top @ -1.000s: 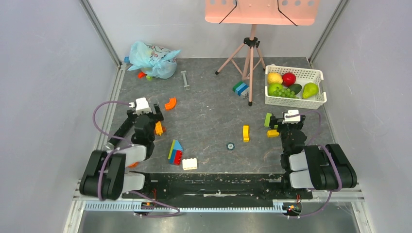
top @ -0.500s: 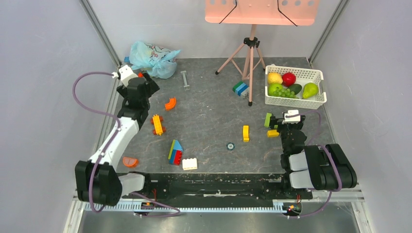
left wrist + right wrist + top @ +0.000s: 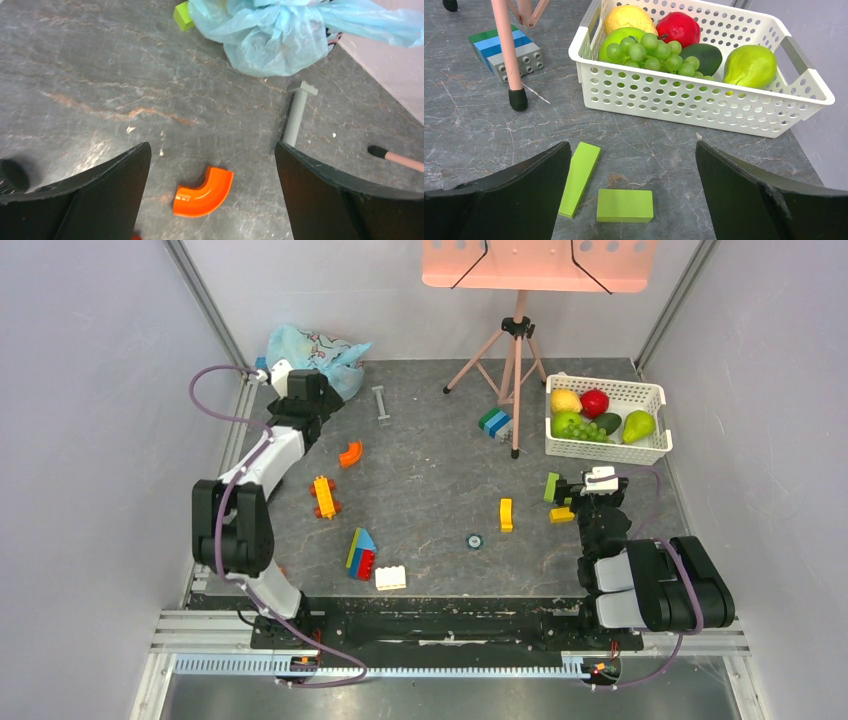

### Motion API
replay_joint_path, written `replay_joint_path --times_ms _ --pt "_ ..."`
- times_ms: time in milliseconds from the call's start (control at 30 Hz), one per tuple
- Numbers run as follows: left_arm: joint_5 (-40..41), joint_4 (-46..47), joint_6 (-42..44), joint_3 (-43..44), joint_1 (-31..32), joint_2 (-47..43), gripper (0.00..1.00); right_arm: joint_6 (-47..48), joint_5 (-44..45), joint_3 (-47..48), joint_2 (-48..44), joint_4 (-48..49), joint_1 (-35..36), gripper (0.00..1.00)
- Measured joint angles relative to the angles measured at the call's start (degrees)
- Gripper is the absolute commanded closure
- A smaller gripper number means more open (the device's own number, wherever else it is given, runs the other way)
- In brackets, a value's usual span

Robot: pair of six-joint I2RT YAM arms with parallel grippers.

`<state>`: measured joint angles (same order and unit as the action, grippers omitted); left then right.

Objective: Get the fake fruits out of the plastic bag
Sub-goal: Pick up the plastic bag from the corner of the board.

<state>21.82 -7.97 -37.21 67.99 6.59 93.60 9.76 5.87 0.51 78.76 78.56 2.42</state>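
Note:
The light-blue plastic bag (image 3: 318, 352) lies crumpled in the far left corner, and fills the top of the left wrist view (image 3: 272, 35). The fake fruits lie in the white basket; the bag's film shows nothing of what is inside. My left gripper (image 3: 305, 400) hangs open just in front of the bag, with nothing between its fingers (image 3: 212, 145). Below it on the table lies an orange curved block (image 3: 202, 192). My right gripper (image 3: 583, 492) rests open near the right arm's base, over two green blocks (image 3: 625, 205), and its jaws (image 3: 634, 145) stand wide apart.
A white slotted basket (image 3: 608, 445) of toy produce stands at the far right (image 3: 704, 107). A pink tripod (image 3: 515, 370) stands mid-back. A grey peg (image 3: 297, 115), a lime block (image 3: 182, 15) and several coloured blocks (image 3: 362, 555) are scattered. Walls close in left and right.
My left arm has stretched from near its base out to the far left corner, up to the bag. The right arm has stayed still.

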Motion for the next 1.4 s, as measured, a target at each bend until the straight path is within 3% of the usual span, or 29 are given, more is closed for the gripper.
replay_joint_path --times_ms 967,1100,1200,1400 --pt "-10.8 17.4 -4.5 19.9 -5.7 25.6 0.01 0.2 0.0 0.0 0.0 -0.2 0.1 0.02" --pt "-10.8 17.2 -4.9 23.4 -5.9 28.8 0.13 0.3 0.0 0.0 0.0 -0.2 0.1 0.02" --pt "-10.2 17.0 -4.9 25.0 -5.9 30.6 0.34 0.3 0.0 0.0 0.0 -0.2 0.1 0.02" --pt "-9.4 16.8 -3.7 26.3 -5.9 31.5 0.64 0.3 0.0 0.0 0.0 -0.2 0.1 0.02"
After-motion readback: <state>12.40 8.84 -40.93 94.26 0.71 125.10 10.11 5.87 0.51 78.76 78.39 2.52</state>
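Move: From the left hand, the plastic bag's middle is about 18 cm straight ahead and some 8 cm lower. Roughly 14 cm below the hand, the lime block lies 11 cm ahead by the bag's near edge, the grey bolt 11 cm ahead and 16 cm right, and the orange curve 2 cm ahead and 9 cm right. From the right hand, the bag is about 30 cm ahead, 64 cm left, slightly below. Drive the open left gripper forward about 16 cm to the blue plastic bag, easing down some 3 cm, mostly at the end. On the way, lift the fingertips by roughly 10 degrees and roll the hand's left side down by about as much; once at the bag, close the fingers to about half open, pinching its gathered film. ##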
